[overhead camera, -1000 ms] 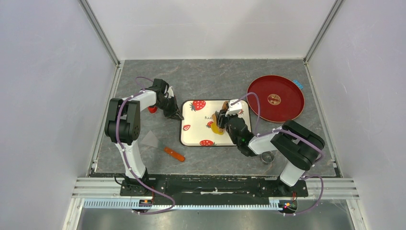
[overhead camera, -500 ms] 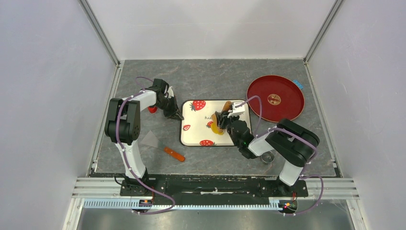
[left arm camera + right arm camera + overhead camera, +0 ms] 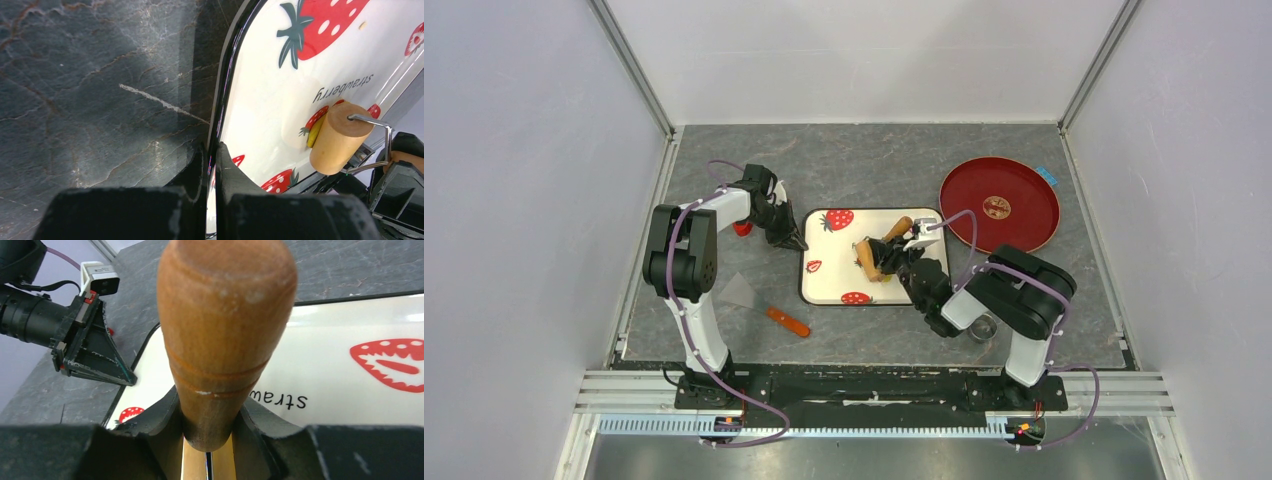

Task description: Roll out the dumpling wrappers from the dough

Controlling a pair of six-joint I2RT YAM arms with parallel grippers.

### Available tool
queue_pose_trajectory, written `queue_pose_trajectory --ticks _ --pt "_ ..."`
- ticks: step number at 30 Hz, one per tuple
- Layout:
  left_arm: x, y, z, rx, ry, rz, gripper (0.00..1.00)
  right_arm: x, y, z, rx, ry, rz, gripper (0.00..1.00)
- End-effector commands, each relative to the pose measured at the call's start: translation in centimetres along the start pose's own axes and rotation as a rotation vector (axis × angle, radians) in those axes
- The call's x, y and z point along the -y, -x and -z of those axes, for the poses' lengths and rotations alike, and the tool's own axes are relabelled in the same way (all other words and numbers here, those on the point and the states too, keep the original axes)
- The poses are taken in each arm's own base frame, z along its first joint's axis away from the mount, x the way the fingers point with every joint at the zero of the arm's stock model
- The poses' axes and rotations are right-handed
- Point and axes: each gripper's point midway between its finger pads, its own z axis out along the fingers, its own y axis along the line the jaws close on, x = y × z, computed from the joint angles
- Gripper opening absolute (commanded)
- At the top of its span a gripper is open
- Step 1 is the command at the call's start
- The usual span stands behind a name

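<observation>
A white strawberry-print tray [image 3: 832, 283] lies mid-table. My left gripper [image 3: 797, 243] [image 3: 210, 156] is shut on the tray's black left rim [image 3: 223, 95]. My right gripper [image 3: 889, 252] [image 3: 210, 437] is shut on the brown handle [image 3: 225, 330] of the wooden roller [image 3: 865, 259] [image 3: 340, 138]. The roller's tan barrel lies on the tray over the yellow dough [image 3: 315, 133] [image 3: 874, 273], of which only a thin edge shows. Dumpling wrappers are hidden or out of view.
A red round plate [image 3: 999, 205] sits at the back right. A scraper with an orange handle [image 3: 764, 306] lies left of the tray. A small metal ring cutter [image 3: 982, 328] stands by the right arm. A small red object [image 3: 742, 229] sits beside the left arm.
My right gripper has twisted with the roller, swinging its barrel leftward across the tray and over the dough, so less yellow shows. The left arm has not moved.
</observation>
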Motion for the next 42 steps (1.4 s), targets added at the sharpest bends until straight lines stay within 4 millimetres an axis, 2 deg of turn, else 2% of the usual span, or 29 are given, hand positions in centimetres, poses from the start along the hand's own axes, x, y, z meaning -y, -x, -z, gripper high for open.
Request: queue_pose_trajectory --ticks 1,16,22,26,33,36,39,42 --pt "-1.6 -0.8 -1.8 -0.031 0.073 0.004 0.02 12.4 -16.2 12.2 -0.715 -0.247 0.367 0.0" --pt "-1.6 -0.8 -1.8 -0.031 0.073 0.004 0.02 13.2 -17.0 12.5 -0.747 -0.287 0.355 0.0" --pt "-1.6 -0.8 -1.8 -0.031 0.073 0.004 0.02 12.3 -16.6 11.7 -0.738 -0.25 0.359 0.0" --pt "-1.6 -0.7 -1.6 -0.026 0.079 0.003 0.02 9.2 -14.9 9.5 -0.683 -0.16 0.369 0.0" --pt "-1.7 -0.6 -1.6 -0.026 0.083 0.0 0.02 -1.5 -9.3 3.8 -0.487 0.086 0.401 0.0" --pt "-1.6 -0.6 -1.6 -0.027 0.081 0.001 0.02 -5.2 -6.6 2.0 -0.415 0.155 0.388 0.0" --pt "-1.6 -0.6 -1.6 -0.028 0.08 -0.001 0.02 -7.3 -3.5 0.9 -0.339 0.179 0.369 0.0" --pt "-1.6 -0.6 -1.6 -0.028 0.079 0.0 0.02 -8.1 -0.3 0.1 -0.274 0.168 0.357 0.0"
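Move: Just under the rolling pin in the right hand, the dough's middle is about 3 cm back, 1 cm left and 6 cm below. The orange scraper handle lies roughly 20 cm left and 14 cm back of that hand, the metal ring some 20 cm right and 15 cm back; the tray's left rim is about 18 cm left and 1 cm ahead. From the left hand, the dough is some 17 cm right and 4 cm back. Bearing the roller down on the dough, the right hand first eases about 2 cm left, 1 cm back and 1.5 cm down. Then it rises nearly 3 cm and swings left and back off the dough, some 6 cm farther left over the tray, rolling its left side down and turning counter-clockwise. It keeps its grip on the handle; the left fingers stay on the tray's rim. ##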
